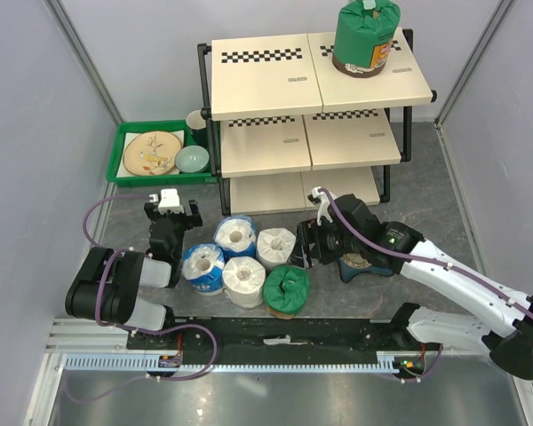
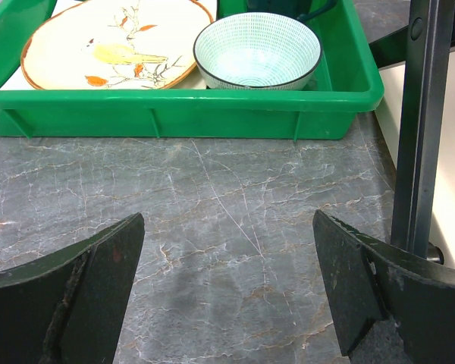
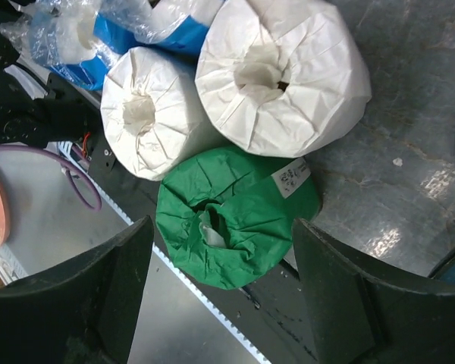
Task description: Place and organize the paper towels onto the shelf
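One green-wrapped paper towel roll (image 1: 366, 35) stands on the top board of the shelf (image 1: 266, 67), at its right. Five more rolls cluster on the table: two blue-and-white (image 1: 234, 235) (image 1: 202, 266), two white (image 1: 275, 247) (image 1: 244, 280) and a green one (image 1: 286, 289). My right gripper (image 1: 302, 246) hovers open by the cluster. In the right wrist view the green roll (image 3: 239, 216) lies ahead of its fingers (image 3: 121, 280), filling the width between them; the white rolls (image 3: 280, 76) lie beyond. My left gripper (image 1: 169, 211) (image 2: 227, 235) is open over bare table.
A green tray (image 1: 124, 173) (image 2: 182, 114) with a plate (image 2: 114, 38) and a bowl (image 2: 256, 49) sits left of the shelf. A black shelf leg (image 2: 421, 129) stands right of my left fingers. A blue dish (image 1: 364, 264) lies under my right arm.
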### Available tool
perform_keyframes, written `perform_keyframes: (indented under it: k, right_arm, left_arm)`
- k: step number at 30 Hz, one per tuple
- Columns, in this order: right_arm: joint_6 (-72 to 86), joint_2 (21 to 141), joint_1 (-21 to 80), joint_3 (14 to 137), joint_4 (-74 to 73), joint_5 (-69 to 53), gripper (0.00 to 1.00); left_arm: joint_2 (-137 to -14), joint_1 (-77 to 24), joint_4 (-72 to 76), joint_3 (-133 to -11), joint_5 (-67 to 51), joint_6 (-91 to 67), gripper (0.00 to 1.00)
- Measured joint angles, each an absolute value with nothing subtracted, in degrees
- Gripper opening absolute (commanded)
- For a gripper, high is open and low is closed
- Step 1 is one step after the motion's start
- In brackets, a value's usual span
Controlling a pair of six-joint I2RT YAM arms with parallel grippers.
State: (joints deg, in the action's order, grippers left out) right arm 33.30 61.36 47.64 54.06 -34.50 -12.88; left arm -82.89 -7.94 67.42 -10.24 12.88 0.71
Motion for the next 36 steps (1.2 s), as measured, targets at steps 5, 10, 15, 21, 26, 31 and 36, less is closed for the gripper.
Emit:
perform_keyframes:
  k: [5, 10, 15, 21, 26, 31, 36]
  right_arm:
    - [34.6, 61.5, 51.3, 52.2, -34.5, -11.8, 0.82]
    - [35.9, 63.7, 53.4, 48.4, -34.1, -10.4, 0.8]
    - [36.9, 66.8, 53.9, 47.7, -33.6, -7.7, 0.79]
    - [37.5, 69.0, 55.4, 47.6, -31.7, -6.8, 0.77]
    - [37.8, 71.3, 57.2, 47.4, -30.6, -6.1, 0.66]
    - [37.8, 72.2, 58.3, 47.3, -30.9, -4.4, 0.52]
    - [38.0, 70.6, 58.8, 47.7, -33.2, -1.5, 0.44]
  left_arm:
    - [-82.9, -7.9, 67.4, -10.2, 12.9, 0.7, 0.99]
    - [-82.9, -7.9, 67.4, -10.2, 12.9, 0.7, 0.99]
    - [-82.9, -7.9, 67.4, -10.2, 12.9, 0.7, 0.99]
    - [-82.9, -7.9, 67.4, -10.2, 12.9, 0.7, 0.99]
    - [-82.9, -7.9, 67.4, -10.2, 12.9, 0.7, 0.99]
    - [-82.9, -7.9, 67.4, -10.2, 12.9, 0.7, 0.99]
    - [-82.9, -7.9, 67.4, -10.2, 12.9, 0.7, 1.0]
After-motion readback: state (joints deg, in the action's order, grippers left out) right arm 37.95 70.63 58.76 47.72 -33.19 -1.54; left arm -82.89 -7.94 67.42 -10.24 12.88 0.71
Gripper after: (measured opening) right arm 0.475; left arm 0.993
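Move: The green-wrapped paper towel roll being fetched stands about 4 cm back and 4 cm to the left of the right hand, its middle some 14 cm lower. One white roll is roughly 15 cm left of the hand and 2 cm back; the other is about 6 cm ahead and 6 cm left, both about 14 cm below the hand. From the idle left hand, the green roll lies around 24 cm back, 30 cm right and 5 cm lower. The green roll is met from above on its right-hand side: the open right hand sinks about 9 cm while easing some 3 cm back, its left-pointing fingers tipping roughly 15 degrees further down. Near the bottom they close to about half open and pinch the green wrapping at the right of the roll's top. ##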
